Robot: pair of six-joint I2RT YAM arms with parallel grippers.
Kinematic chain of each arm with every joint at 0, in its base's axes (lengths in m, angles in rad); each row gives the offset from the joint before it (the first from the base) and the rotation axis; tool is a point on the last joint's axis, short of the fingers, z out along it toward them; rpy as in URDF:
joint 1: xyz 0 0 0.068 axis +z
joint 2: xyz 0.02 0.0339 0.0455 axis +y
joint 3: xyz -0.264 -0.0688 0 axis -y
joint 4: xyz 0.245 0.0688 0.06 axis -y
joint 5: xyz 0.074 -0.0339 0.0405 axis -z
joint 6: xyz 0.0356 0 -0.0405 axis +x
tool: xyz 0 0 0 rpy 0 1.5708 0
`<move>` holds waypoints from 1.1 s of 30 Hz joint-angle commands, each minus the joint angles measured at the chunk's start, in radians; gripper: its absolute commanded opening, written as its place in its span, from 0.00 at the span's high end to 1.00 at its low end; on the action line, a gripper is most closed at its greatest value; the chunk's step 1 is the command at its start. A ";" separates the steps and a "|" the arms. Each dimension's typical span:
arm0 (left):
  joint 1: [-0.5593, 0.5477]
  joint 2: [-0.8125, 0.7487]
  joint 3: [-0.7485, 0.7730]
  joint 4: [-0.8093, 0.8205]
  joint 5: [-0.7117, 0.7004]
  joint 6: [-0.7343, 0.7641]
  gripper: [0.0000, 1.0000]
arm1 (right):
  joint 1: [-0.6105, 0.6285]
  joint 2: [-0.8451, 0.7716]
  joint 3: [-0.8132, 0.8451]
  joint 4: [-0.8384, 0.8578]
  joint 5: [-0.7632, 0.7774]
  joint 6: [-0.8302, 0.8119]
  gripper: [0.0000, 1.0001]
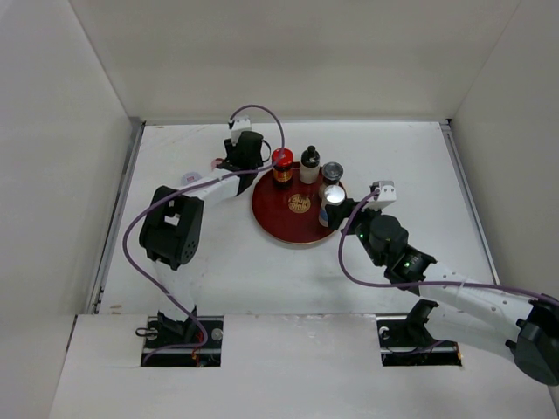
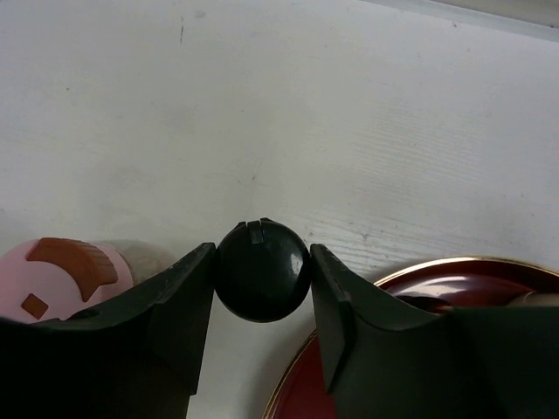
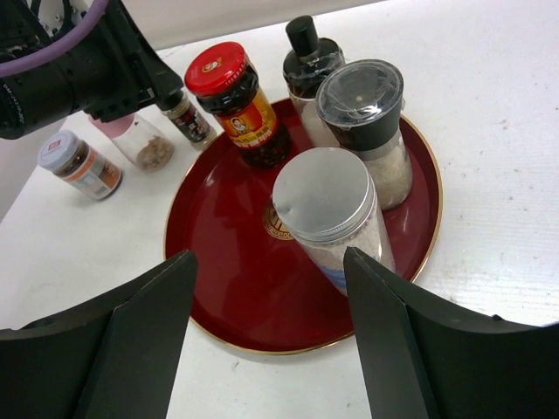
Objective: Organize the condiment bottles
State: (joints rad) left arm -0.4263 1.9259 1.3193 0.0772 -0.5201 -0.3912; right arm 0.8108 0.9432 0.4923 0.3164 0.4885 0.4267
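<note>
A small bottle with a round black cap [image 2: 262,272] stands just off the left rim of the dark-red tray [image 3: 227,288], and my left gripper [image 2: 262,262] is shut on that cap. To its left stand a pink-capped jar [image 2: 65,278] and a white-lilac-capped jar [image 3: 79,164]. On the tray are a red-capped jar [image 3: 229,92], a slim black-capped bottle [image 3: 306,52], a grey-capped grinder [image 3: 362,113] and a silver-capped jar [image 3: 327,205]. My right gripper [image 3: 269,262] hovers open over the tray's right side, the silver-capped jar just beyond its right finger [image 3: 393,332].
The round tray [image 1: 288,223] lies mid-table. The left arm [image 1: 175,227] reaches along its left side, the right arm [image 1: 402,253] comes in from the right. White walls [image 1: 79,131] enclose the table on three sides.
</note>
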 commanded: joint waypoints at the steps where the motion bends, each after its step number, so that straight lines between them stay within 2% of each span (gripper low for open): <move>1: -0.004 -0.117 -0.023 0.029 -0.017 0.003 0.74 | -0.006 -0.007 0.000 0.061 -0.010 0.004 0.25; 7: -0.071 -0.301 -0.135 0.049 -0.015 0.005 0.74 | -0.008 -0.011 0.000 0.061 -0.010 0.006 0.25; 13: -0.203 -0.392 -0.251 0.052 -0.020 0.000 0.74 | -0.014 -0.046 -0.015 0.067 0.004 0.015 0.21; 18: -0.298 -0.418 -0.270 0.061 -0.043 -0.008 0.74 | -0.026 -0.072 -0.024 0.072 0.005 0.020 0.16; 24: -0.367 -0.294 -0.171 0.124 -0.021 -0.002 0.73 | -0.046 -0.109 -0.040 0.072 0.015 0.030 0.04; 33: -0.367 -0.082 -0.017 0.136 0.003 0.008 0.73 | -0.097 -0.139 -0.061 0.055 0.041 0.072 0.04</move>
State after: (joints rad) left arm -0.7967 1.8252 1.2316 0.1543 -0.5224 -0.3923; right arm 0.7258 0.8268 0.4339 0.3229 0.5102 0.4713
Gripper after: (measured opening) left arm 0.425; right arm 0.962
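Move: The left hand already grips the small black-capped bottle; the tray's middle lies about 17 cm to its right, 10 cm back and 8 cm below. From the hand, the red-lidded jar stands 11 cm right and 2 back, the black-topped bottle 19 right and 1 back, and the clear-lidded grinder 24 right and 6 back. For the right hand, the tray's middle is roughly 14 cm ahead, 10 left, 15 below. Left hand lifts its bottle, swings some 17 cm right, 10 back, then sinks towards the tray; right withdraws. ##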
